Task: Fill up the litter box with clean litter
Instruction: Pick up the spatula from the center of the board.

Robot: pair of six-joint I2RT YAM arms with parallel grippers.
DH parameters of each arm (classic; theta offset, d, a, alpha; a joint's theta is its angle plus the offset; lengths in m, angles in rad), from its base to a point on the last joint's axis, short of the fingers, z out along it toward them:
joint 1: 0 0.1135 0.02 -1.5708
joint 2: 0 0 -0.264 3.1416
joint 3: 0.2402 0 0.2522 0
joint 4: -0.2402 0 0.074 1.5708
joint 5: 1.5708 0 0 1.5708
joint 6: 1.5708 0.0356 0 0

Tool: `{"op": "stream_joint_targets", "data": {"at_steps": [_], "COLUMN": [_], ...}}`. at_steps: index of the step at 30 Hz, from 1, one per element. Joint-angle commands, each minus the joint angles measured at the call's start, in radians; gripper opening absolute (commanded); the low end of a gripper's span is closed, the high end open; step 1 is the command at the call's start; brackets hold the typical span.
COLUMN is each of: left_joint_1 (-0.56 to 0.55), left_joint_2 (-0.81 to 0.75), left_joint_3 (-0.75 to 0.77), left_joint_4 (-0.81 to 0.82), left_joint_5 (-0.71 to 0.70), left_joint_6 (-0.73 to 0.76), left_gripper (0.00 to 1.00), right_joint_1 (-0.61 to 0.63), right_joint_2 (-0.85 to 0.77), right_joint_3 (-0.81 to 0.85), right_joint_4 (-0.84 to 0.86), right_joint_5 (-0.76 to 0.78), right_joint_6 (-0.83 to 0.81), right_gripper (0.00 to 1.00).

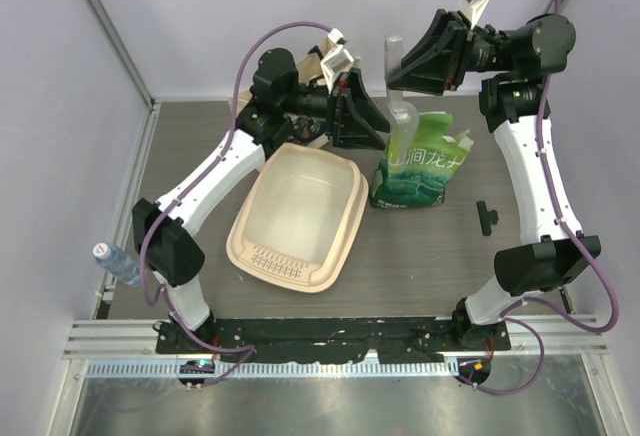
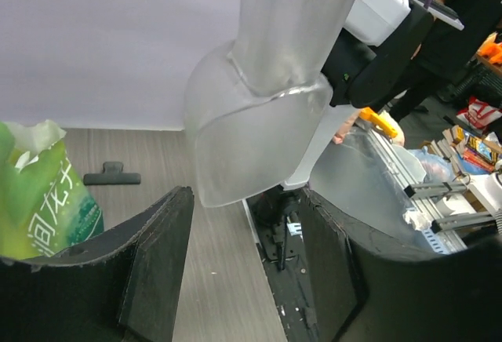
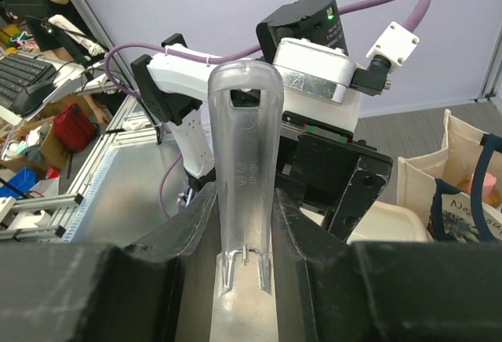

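Note:
The cream litter box [image 1: 300,218] lies at the table's middle, its ribbed strip at the near end; its floor looks bare. A corner of it shows in the right wrist view [image 3: 386,221]. No clean litter shows in any view. My right gripper [image 1: 402,74] is shut on the handle of a clear plastic scoop [image 1: 401,116], held above the green bag [image 1: 420,164]. In the right wrist view the fingers [image 3: 196,216] clamp the scoop handle [image 3: 245,154]. My left gripper [image 1: 358,121] is open beside the scoop. In the left wrist view the scoop [image 2: 259,114] hangs just beyond the open gripper [image 2: 245,198].
A black clip [image 1: 487,216] lies right of the green bag, and shows in the left wrist view [image 2: 112,176]. A water bottle [image 1: 116,262] lies at the left edge. A canvas tote bag [image 3: 463,177] stands at the back behind the left arm.

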Motion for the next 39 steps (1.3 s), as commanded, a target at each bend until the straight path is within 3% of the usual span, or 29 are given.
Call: {"op": "stream_joint_targets", "data": {"at_steps": [1, 10, 12, 15, 16, 17, 19, 20, 21, 23, 24, 25, 27, 28, 29, 31, 32, 33, 36, 39], "left_joint_1": [-0.017, -0.04, -0.038, -0.038, -0.038, -0.038, -0.032, -0.026, -0.02, 0.008, 0.018, 0.032, 0.034, 0.032, 0.031, 0.026, 0.023, 0.017, -0.009, -0.023], "left_joint_2": [0.004, 0.067, 0.074, 0.071, 0.064, 0.059, 0.045, 0.021, 0.013, -0.028, -0.044, -0.059, -0.097, -0.108, -0.117, -0.137, -0.143, -0.148, -0.14, -0.093], "left_joint_3": [0.048, 0.117, 0.133, 0.13, 0.125, 0.121, 0.093, 0.075, 0.034, -0.006, -0.037, -0.04, -0.048, -0.054, -0.06, -0.071, -0.074, -0.07, 0.008, 0.131], "left_joint_4": [0.044, 0.046, 0.043, 0.04, 0.03, 0.021, -0.019, -0.032, -0.095, -0.187, -0.35, -0.447, -0.675, -0.713, -0.741, -0.813, -0.83, -0.874, -1.049, -1.233], "left_joint_5": [0.021, -0.033, -0.037, -0.048, -0.054, -0.054, -0.054, -0.053, -0.054, -0.082, -0.111, -0.147, -0.303, -0.36, -0.41, -0.548, -0.588, -0.621, -0.735, -0.879], "left_joint_6": [-0.041, -0.045, -0.041, -0.034, -0.031, -0.029, -0.014, -0.003, 0.041, 0.118, 0.165, 0.327, 0.479, 0.545, 0.57, 0.63, 0.693, 0.728, 0.963, 1.161], "left_gripper": [0.59, 0.48, 0.37, 0.03, 0.0, 0.0, 0.0, 0.0, 0.0, 0.0, 0.0, 0.0, 0.0, 0.0, 0.0, 0.0, 0.0, 0.0, 0.0, 0.0], "right_joint_1": [0.007, 0.036, 0.042, 0.044, 0.044, 0.041, 0.018, -0.042, -0.076, -0.169, -0.262, -0.306, -0.399, -0.413, -0.422, -0.377, -0.348, -0.331, -0.321, -0.304], "right_joint_2": [-0.021, -0.011, -0.014, -0.011, -0.011, -0.01, -0.016, -0.016, -0.017, -0.027, -0.034, -0.056, -0.073, -0.083, -0.102, -0.102, -0.106, -0.114, -0.096, 0.003], "right_joint_3": [0.001, -0.003, -0.01, -0.026, -0.037, -0.046, -0.095, -0.114, -0.129, -0.177, -0.198, -0.248, -0.278, -0.266, -0.229, -0.049, -0.024, -0.013, 0.028, 0.234], "right_joint_4": [0.077, 0.184, 0.184, 0.184, 0.184, 0.186, 0.186, 0.178, 0.166, 0.191, 0.222, 0.251, 0.203, -0.036, -0.287, -0.957, -1.042, -1.089, -1.214, -1.539], "right_joint_5": [0.004, 0.047, 0.048, 0.045, 0.039, 0.038, 0.054, 0.067, 0.08, 0.114, 0.131, 0.151, 0.209, 0.234, 0.34, 0.598, 0.679, 0.805, 0.831, 0.788], "right_joint_6": [-0.007, 0.077, 0.074, 0.074, 0.074, 0.074, 0.08, 0.085, 0.084, 0.09, 0.097, 0.096, 0.016, -0.064, -0.437, -0.833, -1.033, -1.08, -1.167, -1.321], "right_gripper": [0.04, 0.04, 0.04, 0.04, 0.04, 0.09, 0.28, 0.67, 0.82, 0.88, 0.88, 0.89, 0.89, 0.89, 0.9, 0.9, 0.92, 0.92, 0.99, 0.99]}}
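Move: The spatula, held blade-down by the right hand, has its blade about 4 cm to the right of the left hand and 4 cm above it. From the left hand, the litter box lies 15 cm left, 4 cm ahead and some 39 cm below; the green litter bag is 11 cm right, 10 cm ahead, 33 cm below. From the right hand the blade is about 8 cm below, 1 cm back and 1 cm left. Left pinches the spatula blade; right opens, leaving right and forward; left sinks about 14 cm towards litter box. ##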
